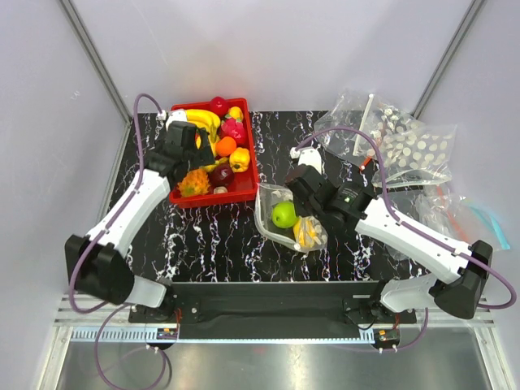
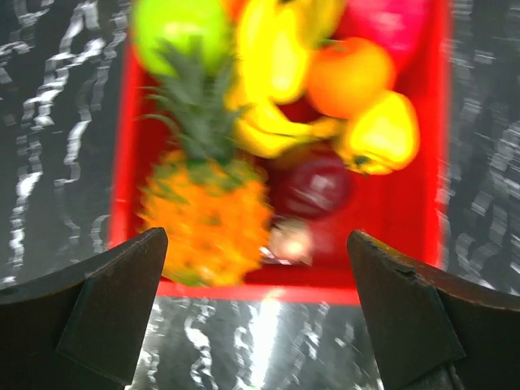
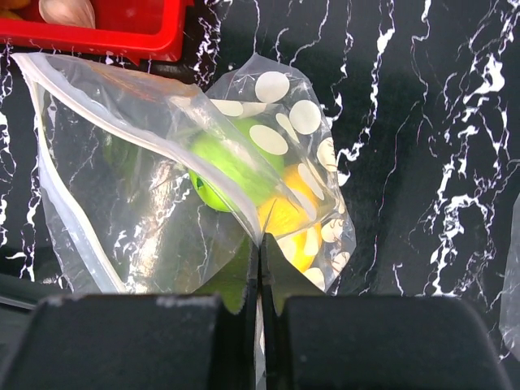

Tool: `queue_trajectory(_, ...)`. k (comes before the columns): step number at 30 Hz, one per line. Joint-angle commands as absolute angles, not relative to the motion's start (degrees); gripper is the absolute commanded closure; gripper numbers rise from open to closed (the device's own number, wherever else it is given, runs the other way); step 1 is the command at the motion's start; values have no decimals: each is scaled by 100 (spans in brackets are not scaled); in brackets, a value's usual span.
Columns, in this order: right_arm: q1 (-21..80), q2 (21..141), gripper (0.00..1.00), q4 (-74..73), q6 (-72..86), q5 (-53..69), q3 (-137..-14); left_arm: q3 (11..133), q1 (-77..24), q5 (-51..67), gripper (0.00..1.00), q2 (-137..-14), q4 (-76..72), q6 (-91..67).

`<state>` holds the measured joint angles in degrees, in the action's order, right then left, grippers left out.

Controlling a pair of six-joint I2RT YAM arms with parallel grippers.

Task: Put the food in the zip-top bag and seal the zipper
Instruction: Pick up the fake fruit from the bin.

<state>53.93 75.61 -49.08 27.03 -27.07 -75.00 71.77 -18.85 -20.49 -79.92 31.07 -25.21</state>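
The dotted zip-top bag (image 1: 272,203) lies open on the black marble table, just right of the red tray (image 1: 248,183). Inside it are a green apple (image 1: 284,214) and a yellow fruit (image 1: 307,233). My right gripper (image 1: 299,197) is shut on the bag's edge. In the right wrist view the gripper (image 3: 260,244) pinches the plastic beside the apple (image 3: 231,166) and yellow fruit (image 3: 288,219), and the white zipper (image 3: 138,130) stands open. My left gripper (image 1: 185,150) hovers open and empty over the tray, where bananas (image 1: 203,120) lie. It also shows in the left wrist view (image 2: 256,301).
The tray (image 2: 268,291) holds an orange pineapple (image 2: 207,215), a green fruit (image 2: 179,28), bananas (image 2: 272,57), an orange fruit (image 2: 349,73), a yellow fruit (image 2: 382,134) and a dark red one (image 2: 313,183). Spare dotted bags (image 1: 402,138) lie back right, a blue-edged clear bag (image 1: 479,218) far right.
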Motion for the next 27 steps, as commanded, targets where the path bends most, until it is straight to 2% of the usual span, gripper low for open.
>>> queue_trajectory(1,5353,7611,100,-4606,2391,-2813,-7770,7944,-1452,-2215,1,-8480,3462,-2268)
queue_trajectory(6,5361,7567,100,-4324,2215,-2742,-7690,8429,-1344,-1768,1,-9105,3482,-1881)
queue_trajectory(10,5353,7629,100,-4307,2136,-2821,-7699,8043,-1625,-1355,1,-8755,2709,-1530)
queue_trajectory(15,5353,7620,100,-4227,2127,-2769,-7664,7471,-1758,252,1,-8419,1794,-407)
queue_trajectory(27,5353,7348,100,-4324,2066,-2681,-7638,9026,-2013,-79,1,-10519,3234,756)
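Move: The orange, the likeliest fruit aimed at, lies some 9 cm ahead of the open left hand, 7 cm to its right and about 13 cm below. The yellow pepper is about 4 cm ahead and 11 cm right of that hand, the dark red apple 1 cm ahead and 6 cm right, the lower bananas 9 cm ahead and 2 cm right, all roughly as far down. From the right hand, the orange is about 25 cm ahead, 23 cm left and 13 cm lower. Towards the orange in the red bin goes the empty left hand: briefly forward and left, then sweeping right about 10 cm over the fruit, then forward and quickly down, ending some 5 cm lower. Its wrist turns clockwise about 30 degrees, fingers staying wide open. The zip-top bag stays pinched in the shut right hand, which eases it a centimetre each forward, left and up. ##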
